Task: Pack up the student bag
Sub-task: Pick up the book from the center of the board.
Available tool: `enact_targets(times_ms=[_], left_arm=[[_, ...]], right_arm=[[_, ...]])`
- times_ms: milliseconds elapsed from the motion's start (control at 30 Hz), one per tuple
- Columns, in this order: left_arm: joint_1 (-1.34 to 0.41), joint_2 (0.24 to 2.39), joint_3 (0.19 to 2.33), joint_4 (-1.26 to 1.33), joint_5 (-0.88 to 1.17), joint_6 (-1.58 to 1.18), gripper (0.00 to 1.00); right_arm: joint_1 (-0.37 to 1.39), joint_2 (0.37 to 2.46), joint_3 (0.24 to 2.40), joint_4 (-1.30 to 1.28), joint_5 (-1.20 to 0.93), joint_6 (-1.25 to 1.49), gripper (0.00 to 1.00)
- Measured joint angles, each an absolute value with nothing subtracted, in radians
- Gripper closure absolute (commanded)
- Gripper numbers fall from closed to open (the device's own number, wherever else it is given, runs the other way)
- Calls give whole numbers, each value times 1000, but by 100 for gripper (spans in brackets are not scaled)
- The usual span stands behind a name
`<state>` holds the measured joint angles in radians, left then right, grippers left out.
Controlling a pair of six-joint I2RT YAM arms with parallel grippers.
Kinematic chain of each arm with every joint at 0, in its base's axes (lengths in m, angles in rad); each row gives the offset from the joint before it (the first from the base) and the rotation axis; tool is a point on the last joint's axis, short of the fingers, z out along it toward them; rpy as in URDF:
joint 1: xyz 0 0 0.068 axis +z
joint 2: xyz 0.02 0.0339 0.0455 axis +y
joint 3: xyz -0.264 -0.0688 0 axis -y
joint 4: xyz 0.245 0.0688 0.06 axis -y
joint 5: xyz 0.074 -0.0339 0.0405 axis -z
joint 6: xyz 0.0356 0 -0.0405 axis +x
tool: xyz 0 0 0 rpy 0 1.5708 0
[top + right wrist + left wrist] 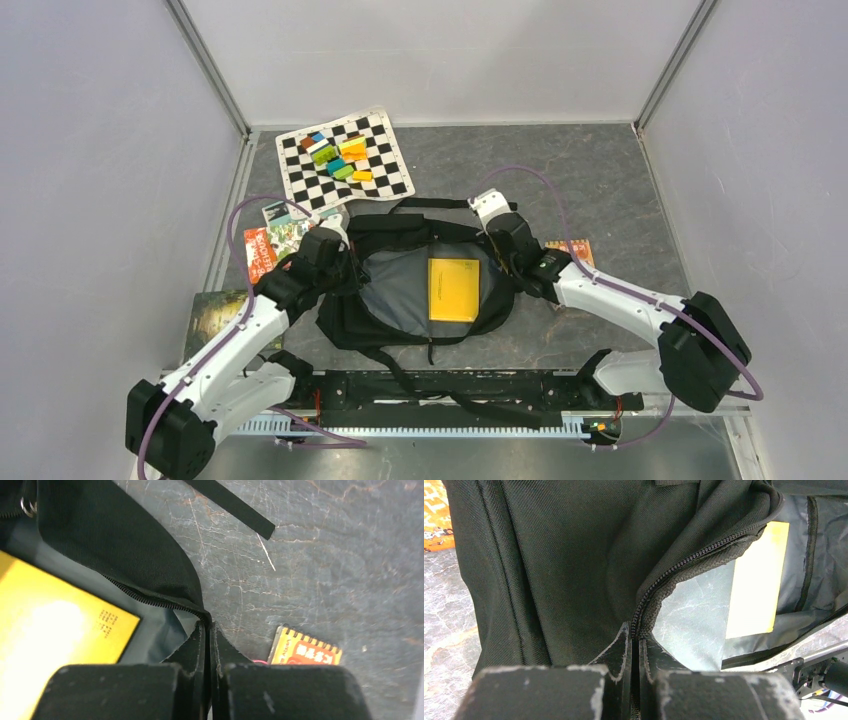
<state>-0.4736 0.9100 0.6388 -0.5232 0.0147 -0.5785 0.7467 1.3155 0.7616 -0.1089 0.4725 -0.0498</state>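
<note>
The student bag (pixel 400 235) lies flat in the middle of the table, a black backpack with its flap open and grey lining showing. A yellow book (pixel 453 290) rests inside on the lining. My left gripper (pixel 350 266) is at the bag's left rim. In the left wrist view the gripper (pixel 636 632) is shut on the zipper edge of the bag (pixel 564 555), with the yellow book (pixel 756 580) beyond. My right gripper (pixel 508 262) is at the right rim. In the right wrist view this gripper (pixel 207 630) is shut on the bag's (pixel 115 545) zipper edge, beside the book (pixel 55 630).
A checkered mat (pixel 390 175) with several coloured blocks (pixel 335 152) lies at the back. Picture books (pixel 275 235) and a green book (pixel 215 310) lie left of the bag. An orange spiral notebook (pixel 575 250) (pixel 305 650) lies just right of it. A loose strap (pixel 235 507) trails on the table.
</note>
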Motion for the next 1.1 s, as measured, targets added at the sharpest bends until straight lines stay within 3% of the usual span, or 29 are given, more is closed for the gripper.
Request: enact_targets(times_ms=[133,200,300,333,467,567,633,1100], left_arm=[[-474,910,639,-527,7,-579,98],[-474,915,639,-527,2,-579,97],[-474,928,639,-527,-1,-579,86],[-474,933,639,-527,-1,-579,81],[-474,941,639,-531,-22,-575,44],[-473,942,639,-543,-37,-567,16],[-473,942,639,-545,-45,-564,1],[-473,723,736,-614,-48,-532,0]], right_arm=[[726,1308,762,-108,470,87,100],[723,1308,762,-109,468,121,87],[724,1308,762,-113,464,159,65],[723,1308,762,-113,463,165,57],[723,1292,762,-118,442,176,18],[723,1246,762,-134,400,163,3],[723,1211,762,-145,370,156,2],[723,982,763,-265,302,118,2]])
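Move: Between the left fingers at the start is the left rim of the open bag; the right fingers pinch its far right rim. The yellow book lies in the bag about 20 cm to the left hand's right, roughly level with it and 8 cm below. From the right hand that book is 9 cm left, 8 cm back and 8 cm down. The notebook lies 15 cm right of the right hand and level with it; the pencil case is 11 cm right and 7 cm back. Letting go of the bag's rim on both sides, the two hands open wide and pull up clear. The left hand first sinks about 1 cm as its fingers part, then climbs some 8 cm almost straight up, its fingertips tipping up a little. The right hand rolls its left side up about 20 degrees and rises some 7 cm while drawing back 4 cm. ##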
